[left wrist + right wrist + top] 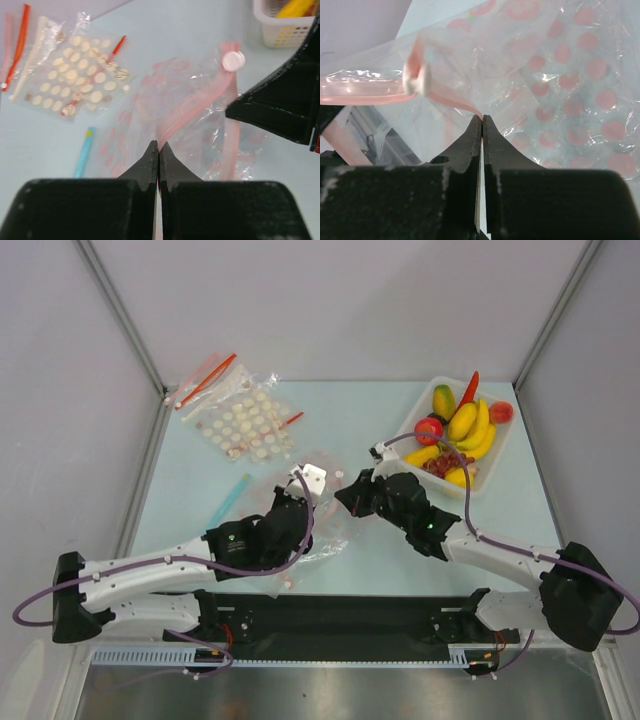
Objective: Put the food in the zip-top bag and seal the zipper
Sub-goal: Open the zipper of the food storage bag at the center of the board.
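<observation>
The zip-top bag (326,528) hangs crinkled between my two grippers at mid-table, and nothing shows inside it. Its pink zipper (196,106) runs from my left gripper (159,145) up to a white slider (233,60). That gripper (303,498) is shut on the strip. My right gripper (482,119) is shut on the zipper (451,100) too, just past the slider (418,80); it (348,500) faces the left one closely. The food sits in a white basket (492,476) at back right: bananas (470,425), apple (429,430), chili (470,388), grapes (447,462), mango (444,400), peach (501,412).
The held bag is clear and pink-dotted. White-dotted bags with red strips (240,422) lie at back left. A light-blue stick (230,498) rests left of my left gripper. Grey walls close in the table on three sides.
</observation>
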Robot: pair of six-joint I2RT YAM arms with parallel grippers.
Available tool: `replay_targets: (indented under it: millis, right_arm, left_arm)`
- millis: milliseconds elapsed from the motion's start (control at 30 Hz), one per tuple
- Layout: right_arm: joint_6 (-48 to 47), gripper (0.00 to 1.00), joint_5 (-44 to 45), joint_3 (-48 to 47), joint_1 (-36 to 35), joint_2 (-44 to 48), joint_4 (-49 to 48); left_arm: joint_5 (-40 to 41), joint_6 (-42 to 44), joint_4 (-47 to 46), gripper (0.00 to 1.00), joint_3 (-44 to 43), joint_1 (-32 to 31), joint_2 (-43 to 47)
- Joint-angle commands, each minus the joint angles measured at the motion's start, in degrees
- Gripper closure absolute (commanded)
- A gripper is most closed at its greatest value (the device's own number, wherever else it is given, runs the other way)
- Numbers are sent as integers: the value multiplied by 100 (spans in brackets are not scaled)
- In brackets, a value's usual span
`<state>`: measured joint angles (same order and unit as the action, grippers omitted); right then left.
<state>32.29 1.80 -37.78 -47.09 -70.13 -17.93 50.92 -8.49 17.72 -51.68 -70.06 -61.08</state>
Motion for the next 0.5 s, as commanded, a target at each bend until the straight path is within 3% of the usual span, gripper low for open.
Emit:
replay_targets:
  millis: [0,133,233,367,467]
  right_arm:
    - [-188,100,-31,-309,-2,-158,-193]
    - [-233,97,-22,-362,68,-203,-114]
    - [-215,87,-119,-318,147,-177,-158]
    - [-162,51,-733,-248,200,-299,-421]
    - [-66,41,-1032,-300,183,-554,-553]
  left_arm:
    - [1008,14,505,100,-211,-60,79]
    - [807,-30,382,99,-141,-60,-105]
    - [290,-12,22,100,-88,10,-386]
    - [-274,5,-312,100,-114,159,-712]
    - [-432,-12,-418,100,-79,221,-730]
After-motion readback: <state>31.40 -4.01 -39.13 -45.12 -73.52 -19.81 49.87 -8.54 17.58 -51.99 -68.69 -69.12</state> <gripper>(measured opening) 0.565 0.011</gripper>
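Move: Ahead and to the right of the left hand, which already pinches one pink zipper lip, stands the white slider end of the open bag, about 4 cm farther out, 6 cm right and slightly higher. From the right hand, shut on the strip beside it, the slider is roughly 3 cm left, 2 cm ahead and 2 cm up. On the board, the blue pen lies some 14 cm left and 2 cm ahead of the left hand, and the dotted bags about 12 cm left and 20 cm ahead. Keeping its pinch on the zipper lip, the left hand first eases a further 1.5 cm or so to the left, then reverses and swings about 3 cm right while sinking some 4 cm, coming in beside the right fingers, its left side rolling up slightly. The right hand stays nearly in place and opens to over half its range, letting go of the strip next to the slider. ##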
